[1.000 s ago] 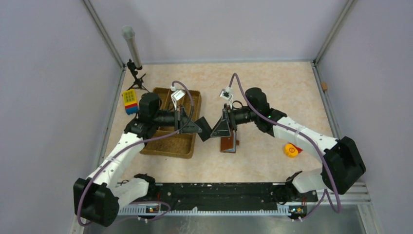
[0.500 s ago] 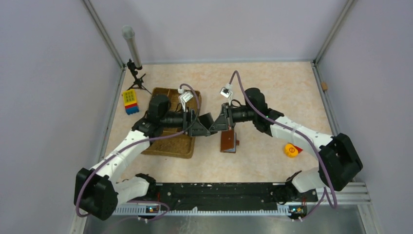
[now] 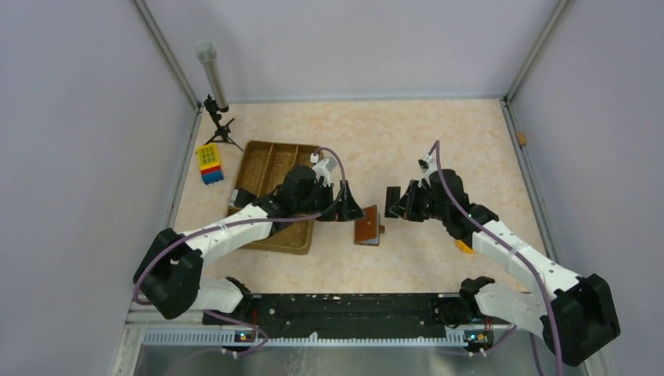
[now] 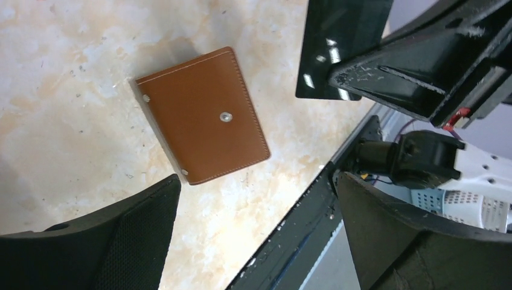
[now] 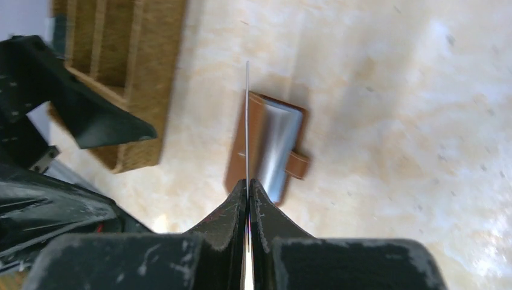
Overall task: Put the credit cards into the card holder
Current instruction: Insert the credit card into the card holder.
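Observation:
The brown card holder lies flat on the table between the two arms; in the left wrist view the card holder shows its stitched back with a snap. A glossy bluish-grey credit card sits in the card holder. My right gripper is shut on another credit card, seen edge-on above the holder. That dark card hangs upright in the right gripper. My left gripper stands open and holds nothing, just left of the holder, fingers wide apart.
A large brown compartmented tray lies under the left arm. A yellow-and-blue block stands left of it. A small tripod with a grey tube is at the back left corner. An orange item peeks from under the right arm.
The card passed from the left gripper to the right: the left jaws opened, the right jaws shut on it. The right arm drew back rightward; the left gripper moved down toward the holder.

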You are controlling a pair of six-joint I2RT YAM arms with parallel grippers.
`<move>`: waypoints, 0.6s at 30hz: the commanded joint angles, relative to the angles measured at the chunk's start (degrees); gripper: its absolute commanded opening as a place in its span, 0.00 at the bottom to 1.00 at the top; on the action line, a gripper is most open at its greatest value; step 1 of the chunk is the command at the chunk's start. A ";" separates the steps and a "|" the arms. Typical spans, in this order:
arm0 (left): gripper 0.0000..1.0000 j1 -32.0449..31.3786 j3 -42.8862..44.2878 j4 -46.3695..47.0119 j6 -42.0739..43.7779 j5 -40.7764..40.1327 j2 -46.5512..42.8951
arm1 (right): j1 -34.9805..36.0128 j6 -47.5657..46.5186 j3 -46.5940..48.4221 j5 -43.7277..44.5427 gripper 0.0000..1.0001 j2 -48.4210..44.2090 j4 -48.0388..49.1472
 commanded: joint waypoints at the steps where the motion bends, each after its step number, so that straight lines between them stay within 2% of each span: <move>1: 0.99 -1.51 -2.92 10.11 -7.06 -3.90 4.32 | -0.67 3.65 -5.37 6.24 0.00 -0.86 -0.10; 11: 0.99 -2.87 -8.19 18.90 -10.81 -3.81 9.57 | -0.67 7.12 -11.44 -3.15 0.00 4.25 11.77; 18: 0.99 -3.62 -9.63 22.28 -12.04 -3.01 11.97 | -0.12 7.82 -12.62 -5.51 0.00 6.64 15.13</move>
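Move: The card holder stands half open on the table, about 4 cm to the right of the left hand and 13 cm below it, level with it fore and aft. The card in the right fingers is 9 cm to the left hand's right, 1 cm ahead, at its height; the tray's middle is 21 cm left, 7 cm ahead and 14 cm below. From the right hand, the holder lies 6 cm left, 1 cm back and 12 cm down, with the left gripper 10 cm left at its own height and level fore and aft. Lower both grippers together beside the card holder, fast at first and then easing. Sink the right one about 8 cm and draw it back some 3 cm, fingers still shut on the card, tipping the wrist down a little so the card comes to the holder's open side. Drop the left, jaws kept wide open, about 8 cm towards the brown cover, tilting it some 10 degrees. ##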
